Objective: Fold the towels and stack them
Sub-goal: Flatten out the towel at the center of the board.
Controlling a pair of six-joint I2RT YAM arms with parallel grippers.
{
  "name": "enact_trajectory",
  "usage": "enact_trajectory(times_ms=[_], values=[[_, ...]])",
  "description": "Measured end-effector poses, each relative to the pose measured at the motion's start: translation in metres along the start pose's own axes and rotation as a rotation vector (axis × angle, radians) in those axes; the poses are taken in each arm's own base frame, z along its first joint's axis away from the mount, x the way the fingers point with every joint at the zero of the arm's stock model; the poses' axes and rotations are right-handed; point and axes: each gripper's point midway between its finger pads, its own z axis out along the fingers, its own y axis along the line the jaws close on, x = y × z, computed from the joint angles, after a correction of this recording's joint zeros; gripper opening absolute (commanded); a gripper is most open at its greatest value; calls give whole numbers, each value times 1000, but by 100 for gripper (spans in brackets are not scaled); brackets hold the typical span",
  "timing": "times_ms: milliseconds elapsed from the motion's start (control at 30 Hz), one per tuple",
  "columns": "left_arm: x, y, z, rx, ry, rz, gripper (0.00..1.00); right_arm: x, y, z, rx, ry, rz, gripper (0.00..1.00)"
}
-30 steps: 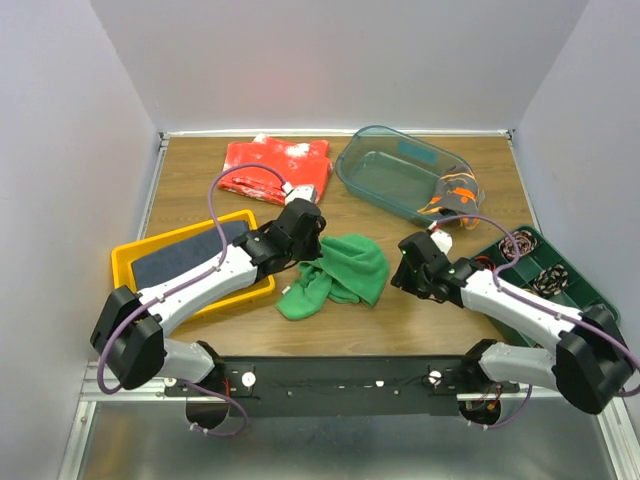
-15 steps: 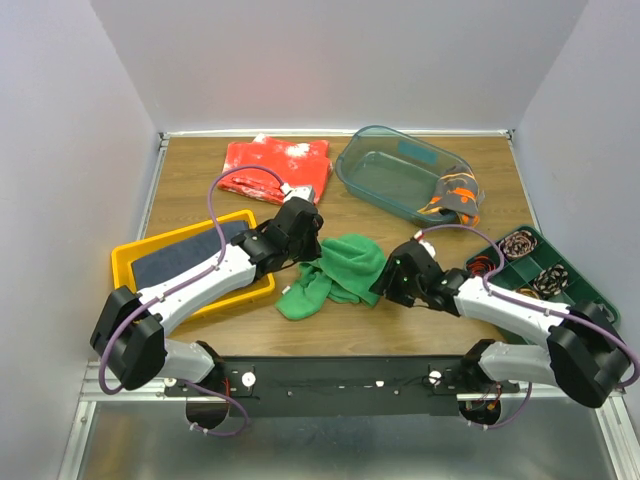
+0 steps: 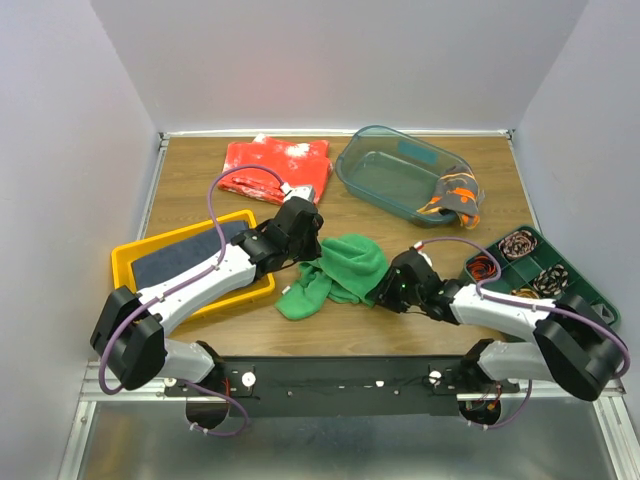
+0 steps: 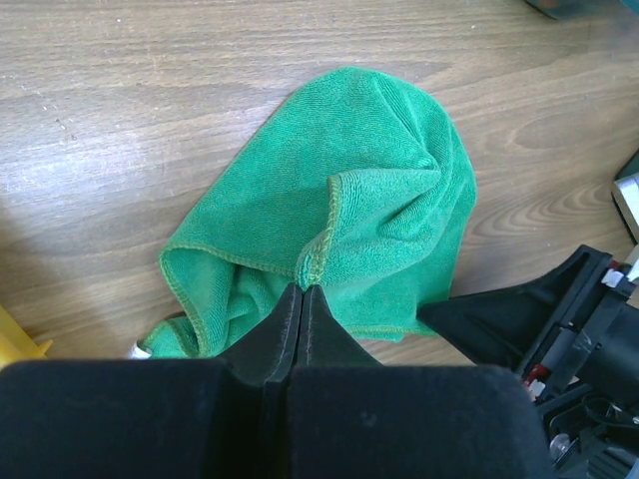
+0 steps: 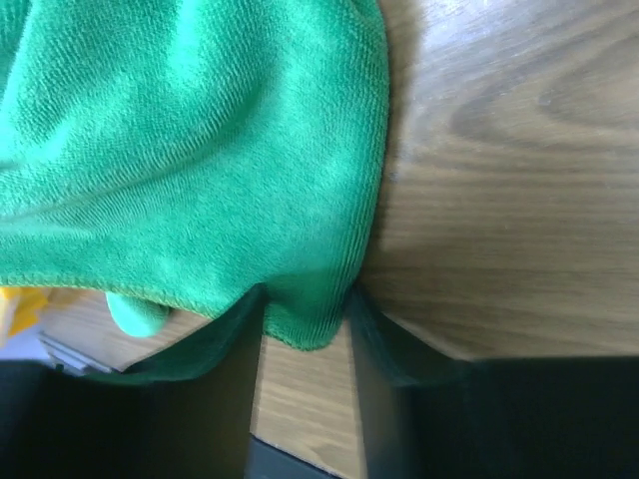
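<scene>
A bright green towel [image 3: 345, 268] lies crumpled on the wooden table between the arms. My left gripper [image 3: 305, 258] is shut on a hemmed edge of it [image 4: 303, 287], at the towel's left side. My right gripper [image 3: 385, 290] sits low at the towel's right edge; its jaws stand apart with a corner of the green towel [image 5: 190, 150] between them [image 5: 305, 299]. A dark navy towel [image 3: 190, 262] lies flat in the yellow tray [image 3: 128, 262]. A dark grey towel with orange markings [image 3: 452, 197] hangs over the rim of the clear bin [image 3: 400, 175].
A red white-speckled cloth [image 3: 278, 160] lies at the back of the table. A green compartment tray [image 3: 530, 262] with coiled cables sits at the right. White walls close in the table on three sides.
The right arm has swung left and down, from beside the towel to its right edge, and its jaws have narrowed around the corner. The left arm and its grip have stayed put.
</scene>
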Motion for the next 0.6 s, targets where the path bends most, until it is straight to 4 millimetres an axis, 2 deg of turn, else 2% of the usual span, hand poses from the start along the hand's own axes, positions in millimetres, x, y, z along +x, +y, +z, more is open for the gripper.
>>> enact_trajectory(times_ms=[33,67,133,233,300,367,433,533,600], values=[[0,0,0,0,0,2,0,0,1,1,-4,-2,3,7],[0,0,0,0,0,3,0,0,1,2,0,0,6,1],[0,1,-1,0,1,6,0,1,-4,3,19,0,-6,1],[-4,-1,-9,10,-13,18,0,-8,-3,-3,54,-28,-35,1],[-15,-6,-23,30,-40,32,0,-31,19,-19,39,-101,-70,1],[-34,-16,-42,64,-89,52,0,-62,53,-47,1,-209,-104,1],[-63,-33,-70,117,-167,78,0,-99,94,-87,-60,-337,-143,1],[-121,-64,-129,213,-336,120,0,-152,153,-159,-165,-544,-179,1],[-144,-74,-160,251,-416,138,0,-178,178,-205,-202,-656,-205,1]])
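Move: The loose right-hand corner of the crumpled green towel lies right at the right hand's fingertips, on the table about 1 cm below them. From the left hand, which already holds another part of the towel, that corner is some 12 cm to the right, 7 cm back and 13 cm down. The empty bin is about 30 cm ahead of the right hand and 10 cm to its right; the yellow tray lies some 28 cm to the left hand's left, level with it. The green towel's loose corner is pinched as the right fingers shut on it from half open; the right hand then swings it fast upward, about 30 cm, and some 9 cm forward, its fingers tipping up nearly 40 degrees. The left hand keeps its pinch and rises too, less far, almost straight up, also tilting up; the hands spread slightly apart. ##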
